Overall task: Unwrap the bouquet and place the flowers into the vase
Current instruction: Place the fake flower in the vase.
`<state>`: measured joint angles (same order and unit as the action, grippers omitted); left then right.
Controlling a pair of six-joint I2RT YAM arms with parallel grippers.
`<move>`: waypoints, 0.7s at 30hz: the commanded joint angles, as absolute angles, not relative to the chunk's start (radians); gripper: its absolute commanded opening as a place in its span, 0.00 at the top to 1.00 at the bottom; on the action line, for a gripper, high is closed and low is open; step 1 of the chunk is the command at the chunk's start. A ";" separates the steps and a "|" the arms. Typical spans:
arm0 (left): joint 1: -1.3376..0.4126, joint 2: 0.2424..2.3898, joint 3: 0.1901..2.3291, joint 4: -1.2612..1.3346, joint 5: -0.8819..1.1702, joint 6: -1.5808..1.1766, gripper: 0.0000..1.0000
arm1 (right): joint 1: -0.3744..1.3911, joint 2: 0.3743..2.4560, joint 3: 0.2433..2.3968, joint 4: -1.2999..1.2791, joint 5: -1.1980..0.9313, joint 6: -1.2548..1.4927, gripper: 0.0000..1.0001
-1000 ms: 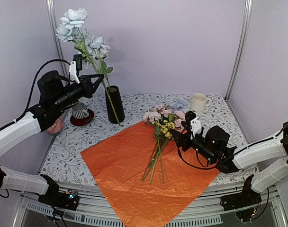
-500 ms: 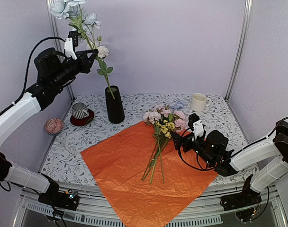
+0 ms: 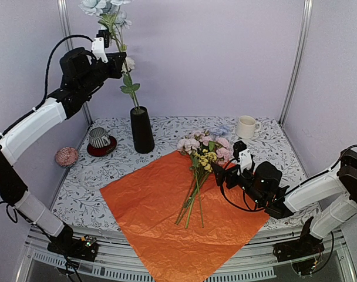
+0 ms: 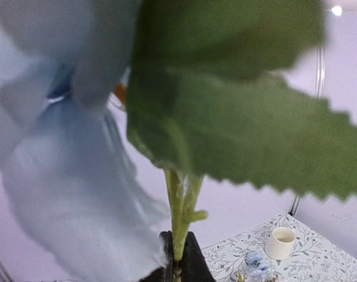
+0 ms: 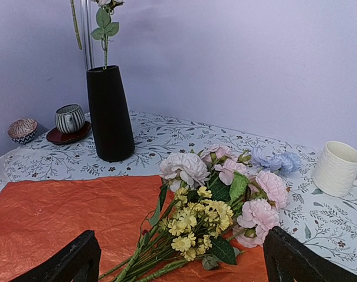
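The bouquet lies unwrapped: its orange sheet (image 3: 161,217) is spread flat, and pink, white and yellow flowers (image 3: 201,154) rest on it with stems toward the near edge. The black vase (image 3: 142,129) stands behind the sheet's left corner. High above it, my left gripper (image 3: 115,57) is shut on the stem (image 4: 178,217) of a tall pale blue flower (image 3: 99,6). The stem's lower end hangs free outside the vase mouth. My right gripper (image 5: 184,264) hangs open just in front of the bunch (image 5: 219,200), touching nothing.
A white mug (image 3: 246,126) stands at the back right, with a loose pale blue bloom (image 3: 222,129) beside the bunch. A striped cup on a red saucer (image 3: 100,140) and a small patterned bowl (image 3: 66,156) sit left of the vase. Walls enclose the table.
My left arm lifted the blue flower higher and brought its stem upright over the vase, the tip still outside the mouth. The right gripper barely shifted.
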<state>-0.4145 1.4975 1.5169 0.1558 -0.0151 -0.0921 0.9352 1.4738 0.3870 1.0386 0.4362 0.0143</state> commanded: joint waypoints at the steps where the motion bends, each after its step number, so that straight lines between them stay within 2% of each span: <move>1: -0.399 1.547 1.557 0.182 -0.069 -0.048 0.97 | 0.931 1.473 0.405 1.045 0.427 0.011 0.01; 21: -0.366 1.722 1.554 0.160 -0.078 -0.020 0.97 | 0.933 1.468 0.403 1.045 0.377 0.011 0.01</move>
<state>-0.3801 1.7348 1.5307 0.1516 -0.0689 -0.0345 0.9352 1.4738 0.3870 1.0389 0.3893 0.0139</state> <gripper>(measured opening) 0.028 0.988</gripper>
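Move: The left hand holds the blue flowers high up. The vase stands about 12 cm ahead of it, nearly in line sideways, its middle some 37 cm below; a white flower is already in it. The striped cup is about 13 cm ahead and 20 cm to the left; the remaining flower heads lie roughly 7 cm ahead and 26 cm to the right, both on the table. From the right hand the vase is some 27 cm ahead, 29 cm left and 7 cm lower. Downward and forward goes the left hand towards the vase, sinking about 11 cm and reaching some 8 cm out, the drop steepening as it goes. Its shut fingers keep their pinch on the blue flowers' stem while the wrist tips down roughly 10 degrees, bringing the stem's lower end down close by the near-left side of the vase. ##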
